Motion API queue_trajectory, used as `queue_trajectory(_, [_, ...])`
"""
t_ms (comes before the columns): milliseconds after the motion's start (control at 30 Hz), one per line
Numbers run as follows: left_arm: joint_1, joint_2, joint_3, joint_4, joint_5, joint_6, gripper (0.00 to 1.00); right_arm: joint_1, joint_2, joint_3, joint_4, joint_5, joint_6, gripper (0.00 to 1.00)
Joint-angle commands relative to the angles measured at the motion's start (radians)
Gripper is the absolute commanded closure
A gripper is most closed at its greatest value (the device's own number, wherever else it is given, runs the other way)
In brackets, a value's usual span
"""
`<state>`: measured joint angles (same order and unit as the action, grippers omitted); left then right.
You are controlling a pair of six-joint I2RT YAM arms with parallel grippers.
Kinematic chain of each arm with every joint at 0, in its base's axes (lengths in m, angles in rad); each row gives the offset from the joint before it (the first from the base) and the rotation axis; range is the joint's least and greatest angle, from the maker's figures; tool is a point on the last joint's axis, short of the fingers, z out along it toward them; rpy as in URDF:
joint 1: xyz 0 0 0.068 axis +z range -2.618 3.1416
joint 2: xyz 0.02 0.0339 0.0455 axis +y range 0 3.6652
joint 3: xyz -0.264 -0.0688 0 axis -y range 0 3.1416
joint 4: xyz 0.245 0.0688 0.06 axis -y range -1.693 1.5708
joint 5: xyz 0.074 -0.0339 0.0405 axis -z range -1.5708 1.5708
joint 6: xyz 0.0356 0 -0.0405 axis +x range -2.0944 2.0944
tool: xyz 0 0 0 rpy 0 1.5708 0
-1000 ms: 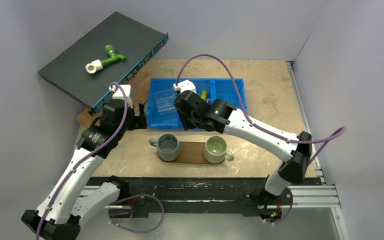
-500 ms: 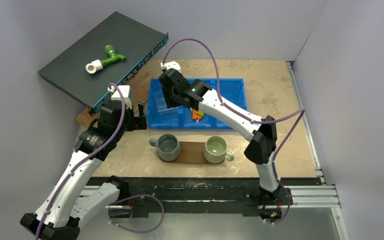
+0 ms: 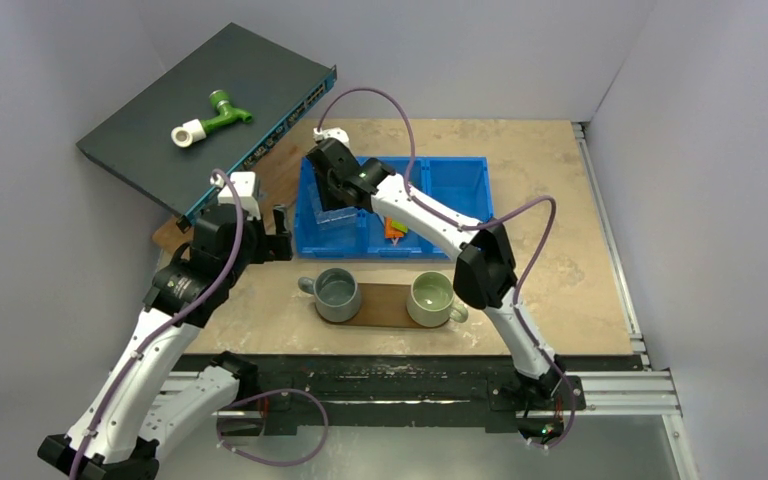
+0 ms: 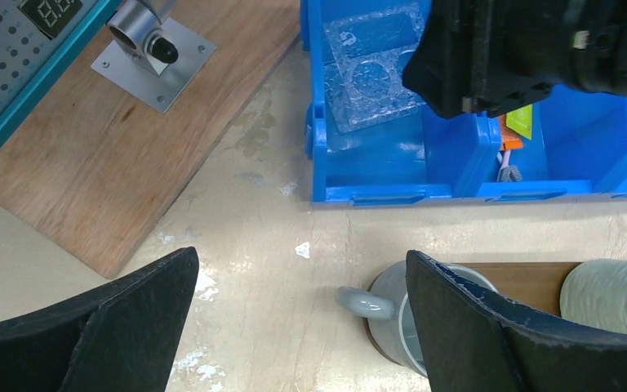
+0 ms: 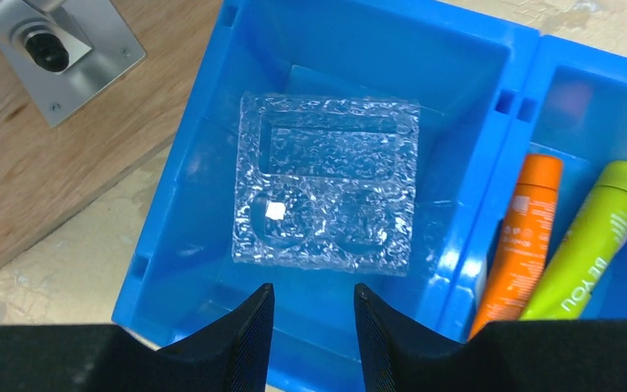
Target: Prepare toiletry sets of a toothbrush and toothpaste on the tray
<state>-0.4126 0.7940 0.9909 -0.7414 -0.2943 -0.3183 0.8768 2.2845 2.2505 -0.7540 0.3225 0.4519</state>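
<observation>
My right gripper (image 5: 313,294) hovers over the left compartment of the blue bin (image 3: 455,170), jaws partly open with nothing between them. Under it lies a clear plastic blister piece (image 5: 326,192). An orange tube (image 5: 526,237) and a lime-green tube (image 5: 592,245) lie side by side in the middle compartment. The tray (image 3: 385,308) is the dark-brown oval board near the front, with two mugs on it. My left gripper (image 4: 300,269) hangs wide open and empty over bare table, left of the tray. A toothbrush's bristled head shows in the middle compartment.
A grey-blue mug (image 3: 337,293) and a pale-green mug (image 3: 431,298) stand on the tray. A rectangular wooden board (image 4: 114,155) with a metal fitting (image 4: 151,49) lies left of the bin. Behind it leans a dark network switch (image 3: 260,75) carrying a green-and-white pipe fitting (image 3: 210,115).
My right arm has swung left and farther back, from over the bin's middle compartment to over its left compartment. The left arm has barely moved, and both jaws kept their widths.
</observation>
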Motion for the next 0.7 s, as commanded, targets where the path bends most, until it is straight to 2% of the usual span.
queue_trajectory(0, [0.005, -0.012, 0.037, 0.039, 0.011, 0.008, 0.02, -0.003, 0.019, 0.071, 0.049, -0.003, 0.008, 0.58])
queue_trajectory(667, [0.006, -0.031, 0.038, 0.04, 0.02, 0.005, 0.02, -0.025, 0.158, 0.128, 0.12, 0.05, 0.003, 0.6])
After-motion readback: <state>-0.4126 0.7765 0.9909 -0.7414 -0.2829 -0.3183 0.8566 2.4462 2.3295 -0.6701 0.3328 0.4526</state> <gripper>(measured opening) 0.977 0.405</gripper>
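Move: The clear plastic tray in the bin's left compartment lies about 4 cm ahead of the right hand, 1 cm to its left and some 7 cm below. The orange toothpaste is level with the tray but about 11 cm to its right, and the green toothpaste is some 3 cm farther right; the grey mug stands about 16 cm back from the hand. From the left hand, the clear tray is about 19 cm ahead, 9 cm right and 14 cm down. No touch shows yet: the right hand sinks about 5 cm into the bin's left compartment towards the clear plastic tray, easing some 3 cm forward and slightly left at the same time. The fingers stay a little under half open and tilted forward and down, ending close above the tray's near half with its round recesses. ##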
